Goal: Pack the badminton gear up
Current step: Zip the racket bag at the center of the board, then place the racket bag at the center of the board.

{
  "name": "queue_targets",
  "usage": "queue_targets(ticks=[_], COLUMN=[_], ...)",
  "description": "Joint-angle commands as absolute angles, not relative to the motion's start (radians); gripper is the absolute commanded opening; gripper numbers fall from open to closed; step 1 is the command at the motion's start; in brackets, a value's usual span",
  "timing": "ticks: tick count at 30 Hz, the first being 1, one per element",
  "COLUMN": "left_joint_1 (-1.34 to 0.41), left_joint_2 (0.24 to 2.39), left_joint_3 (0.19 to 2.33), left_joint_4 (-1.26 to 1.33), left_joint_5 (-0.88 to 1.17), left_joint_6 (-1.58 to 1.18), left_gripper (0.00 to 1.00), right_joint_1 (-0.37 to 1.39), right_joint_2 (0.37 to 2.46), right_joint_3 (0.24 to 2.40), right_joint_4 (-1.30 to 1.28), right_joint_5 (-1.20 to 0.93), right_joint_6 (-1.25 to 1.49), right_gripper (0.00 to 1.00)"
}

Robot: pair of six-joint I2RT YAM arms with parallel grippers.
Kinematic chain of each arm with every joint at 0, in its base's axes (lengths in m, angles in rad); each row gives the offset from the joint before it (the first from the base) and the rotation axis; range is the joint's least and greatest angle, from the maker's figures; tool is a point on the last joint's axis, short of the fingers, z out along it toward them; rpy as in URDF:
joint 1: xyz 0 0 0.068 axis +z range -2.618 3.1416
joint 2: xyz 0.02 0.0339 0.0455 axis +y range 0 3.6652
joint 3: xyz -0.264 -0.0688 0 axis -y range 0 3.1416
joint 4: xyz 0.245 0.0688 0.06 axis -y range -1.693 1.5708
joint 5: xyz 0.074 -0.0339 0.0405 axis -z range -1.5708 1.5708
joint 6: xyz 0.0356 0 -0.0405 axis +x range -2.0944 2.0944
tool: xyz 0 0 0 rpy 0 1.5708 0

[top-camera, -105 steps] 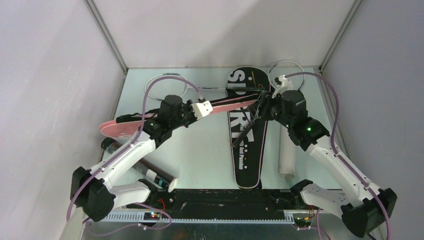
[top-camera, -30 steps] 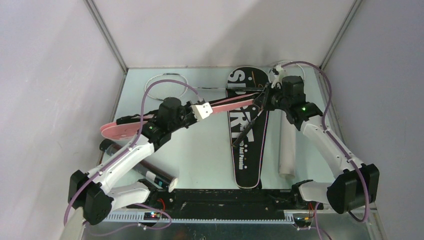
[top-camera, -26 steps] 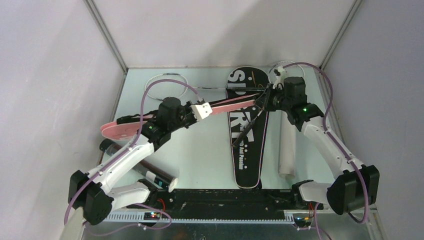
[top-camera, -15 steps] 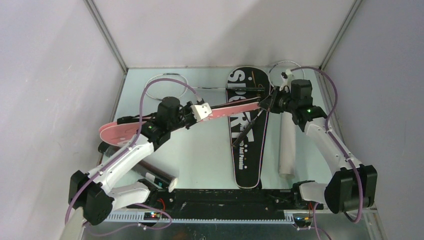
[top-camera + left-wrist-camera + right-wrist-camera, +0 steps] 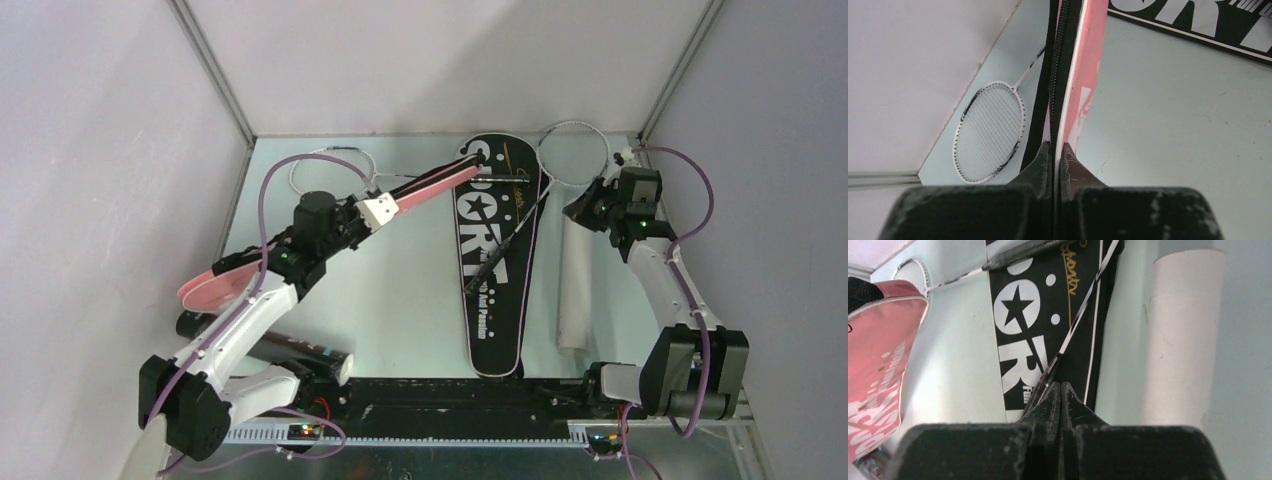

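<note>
My left gripper (image 5: 392, 202) is shut on the zipper edge of the pink SPORT cover (image 5: 225, 280), which hangs slanted above the table with its narrow end (image 5: 455, 178) over the top of the black SPORT cover (image 5: 495, 260). The pinch on that edge shows in the left wrist view, with the gripper (image 5: 1056, 147) on the pink cover (image 5: 1088, 75). My right gripper (image 5: 574, 210) is shut on nothing, above the white tube (image 5: 575, 290); its tips (image 5: 1060, 386) hover over the black cover (image 5: 1020, 340). One racket (image 5: 575, 155) lies with its shaft across the black cover. A white racket (image 5: 325, 170) lies at the back left.
A black shuttle tube (image 5: 295, 345) lies at the near left, partly under my left arm. The white tube (image 5: 1180, 340) lies along the right side beside the black cover. Walls close the table at the back, left and right.
My left arm has swung the pink cover's narrow end toward the back left. My right gripper has drawn away from that end, to the right, over the white tube.
</note>
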State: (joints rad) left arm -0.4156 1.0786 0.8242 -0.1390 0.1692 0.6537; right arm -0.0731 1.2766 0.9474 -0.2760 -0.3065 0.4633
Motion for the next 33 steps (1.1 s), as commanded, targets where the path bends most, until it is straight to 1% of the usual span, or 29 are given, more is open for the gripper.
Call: queue_targets(ticks=[1,2,4,6,7,8,9,10,11,12,13,14,15,16,18,21,25,28,33], left_joint_1=[-0.42,-0.419,-0.419,-0.419,-0.419,-0.419,-0.419,-0.418,-0.418,-0.415,-0.414,-0.408,-0.405,-0.4,-0.396,-0.396,-0.401,-0.403,-0.402], left_joint_2=[1.025,1.032,1.046,1.051,1.048,1.046,1.044,1.044,1.044,1.044,1.048,1.05,1.056,1.058,1.061,1.041,0.998,0.991,0.984], left_joint_3=[0.85,0.858,0.886,0.904,0.912,0.918,0.933,0.954,0.965,0.976,0.995,1.005,1.02,1.026,1.041,1.03,0.993,0.984,0.984], left_joint_4=[-0.006,-0.027,-0.074,-0.106,-0.13,-0.148,-0.198,-0.226,-0.292,-0.329,-0.396,-0.433,-0.502,-0.532,-0.611,-0.643,-0.607,-0.613,-0.596], left_joint_5=[0.248,0.273,0.3,0.312,0.316,0.329,0.335,0.348,0.356,0.378,0.404,0.419,0.446,0.459,0.495,0.57,0.584,0.577,0.606], left_joint_6=[0.669,0.686,0.718,0.758,0.776,0.82,0.847,0.899,0.928,0.98,1.004,1.049,1.067,1.096,1.129,1.159,1.166,1.186,1.205], left_gripper=[0.0,0.0,0.0,0.0,0.0,0.0,0.0,0.0,0.0,0.0,0.0,0.0,0.0,0.0,0.0,0.0,0.0,0.0,0.0], right_joint_1=[-0.058,-0.052,-0.031,0.009,0.03,0.067,0.083,0.115,0.13,0.157,0.17,0.199,0.216,0.249,0.304,0.424,0.545,0.584,0.637], right_joint_2=[1.27,1.258,1.224,1.184,1.17,1.145,1.135,1.112,1.101,1.078,1.061,1.055,1.05,1.051,1.061,1.08,1.098,1.137,1.256], right_joint_3=[0.934,0.939,0.947,0.952,0.955,0.963,0.966,0.971,0.973,0.973,0.973,0.973,0.973,0.973,0.973,0.972,0.973,0.972,1.005], right_joint_4=[-0.183,-0.167,-0.147,-0.123,-0.118,-0.115,-0.117,-0.117,-0.119,-0.118,-0.109,-0.104,-0.095,-0.091,-0.084,-0.091,-0.064,-0.015,-0.036], right_joint_5=[-0.389,-0.395,-0.401,-0.407,-0.396,-0.388,-0.382,-0.364,-0.354,-0.348,-0.359,-0.375,-0.414,-0.439,-0.464,-0.501,-0.435,-0.479,-0.575], right_joint_6=[0.459,0.45,0.426,0.375,0.356,0.311,0.287,0.245,0.232,0.211,0.201,0.167,0.145,0.098,0.027,-0.101,-0.272,-0.338,-0.435], right_gripper=[0.01,0.03,0.1,0.22,0.33,0.38,0.46,0.52,0.54,0.6,0.63,0.72,0.77,0.9,0.99,0.99,0.99,0.99,0.99])
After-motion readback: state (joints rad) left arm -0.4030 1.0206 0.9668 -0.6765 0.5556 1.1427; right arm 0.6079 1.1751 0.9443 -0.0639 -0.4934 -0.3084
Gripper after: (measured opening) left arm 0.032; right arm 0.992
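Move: The free end of the pink racket bag, held up in the air, is about 17 cm to the right hand's left, 6 cm farther out and roughly 3 cm higher. The black racket bag lies on the table some 10 cm left of that hand and 7 cm ahead, about 17 cm below; the white tube is level with it, 9 cm to its right and as far below. From the left hand, which already pinches the pink bag, the free end is about 17 cm right and 9 cm ahead. Leftward some 23 cm and back about 10, in an arc that climbs and then dips a little, the right hand swings to the pink bag, turning strongly counter-clockwise, its fingers going from shut to wide open around the bag's zip edge. The left hand keeps its pinch and draws the bag back about 8 cm, turning some 30 degrees clockwise. ##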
